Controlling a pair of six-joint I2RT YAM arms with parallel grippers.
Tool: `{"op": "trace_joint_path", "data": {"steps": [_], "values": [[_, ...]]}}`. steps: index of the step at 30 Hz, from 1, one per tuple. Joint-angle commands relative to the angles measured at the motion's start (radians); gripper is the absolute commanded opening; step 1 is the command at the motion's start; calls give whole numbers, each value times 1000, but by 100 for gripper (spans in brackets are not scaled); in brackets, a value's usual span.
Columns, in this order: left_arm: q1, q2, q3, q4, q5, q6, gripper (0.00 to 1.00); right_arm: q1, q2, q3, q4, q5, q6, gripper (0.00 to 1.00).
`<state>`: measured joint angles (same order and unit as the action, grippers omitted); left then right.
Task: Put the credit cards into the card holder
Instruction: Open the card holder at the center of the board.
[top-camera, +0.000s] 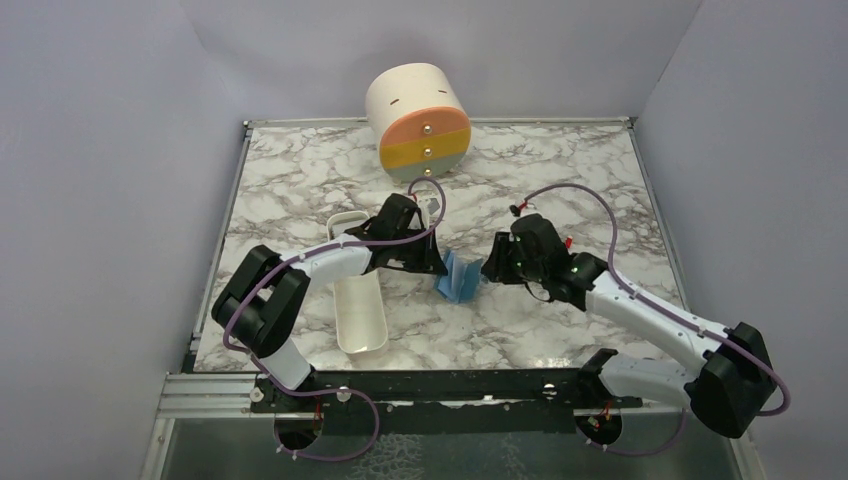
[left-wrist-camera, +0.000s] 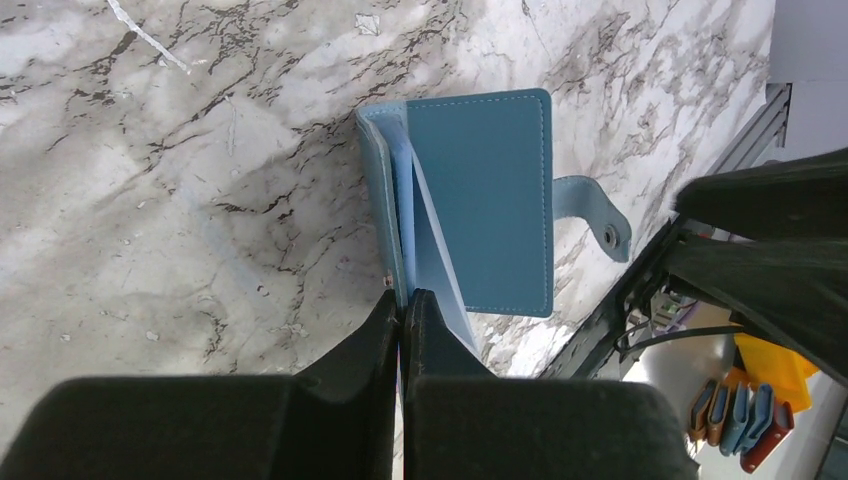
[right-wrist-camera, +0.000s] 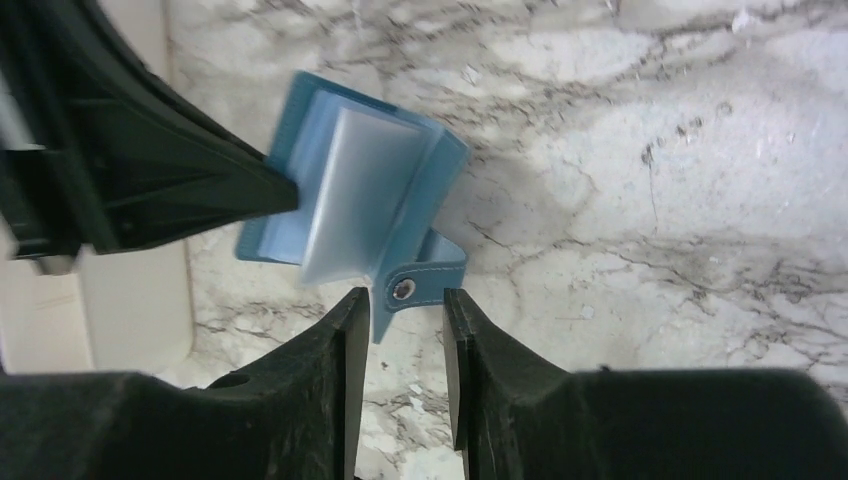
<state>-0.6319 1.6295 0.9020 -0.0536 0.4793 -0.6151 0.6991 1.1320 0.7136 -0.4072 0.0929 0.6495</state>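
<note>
The blue card holder (top-camera: 458, 277) stands half open on its edge on the marble between my two arms. My left gripper (left-wrist-camera: 402, 300) is shut on the edge of one cover, and the other cover (left-wrist-camera: 480, 200) stands at an angle with its snap strap (left-wrist-camera: 595, 215) sticking out. My right gripper (right-wrist-camera: 402, 296) is open. The strap's silvery stud (right-wrist-camera: 403, 290) sits between its fingertips with a gap on each side. A pale blurred leaf (right-wrist-camera: 350, 190) shows inside the holder; I cannot tell whether it is a sleeve or a card. No credit cards show plainly.
A long white tray (top-camera: 358, 300) lies partly under the left arm. The cream cylinder with orange, yellow and grey drawers (top-camera: 420, 125) stands at the back. The metal rail (top-camera: 400, 385) runs along the near edge. Walls close in on three sides.
</note>
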Motion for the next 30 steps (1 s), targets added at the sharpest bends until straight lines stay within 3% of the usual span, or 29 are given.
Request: {"op": "trace_joint_path", "data": {"steps": [1,10,30], "values": [[-8,-28,2,23,30,-12,0,4,-61,103,-67,-55,-24,36],[-27,-44,3,22,14,-37,0,8,11,67,151,-317,22,47],[-37,-62,-45,52,-28,-110,0,16,236,-18,321,-320,93,53]]}}
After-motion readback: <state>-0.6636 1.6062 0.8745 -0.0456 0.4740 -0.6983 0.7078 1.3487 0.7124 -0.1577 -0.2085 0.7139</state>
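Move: The right hand's fingers, partly open, hover just off the card holder's right side; the middle of the half-open holder lies about 5 cm to its left, 1 cm back and some 4 cm below. The white tray's middle is roughly 25 cm to that hand's left and 3 cm back; the red marker about 15 cm to its right and 2 cm ahead. From the left hand, pinching one cover, the holder's middle is about 3 cm right, 1 cm back and 2 cm below. Up and left in an arc, the right hand rises over 5 cm, swings about 7 cm left over the card holder, then sinks to a little below its starting height, rolling its left side up and opening wider to straddle the white inner sleeve; contact can't be made out. The left fingers keep their pinch on the cover, easing back about 1.5 cm. ##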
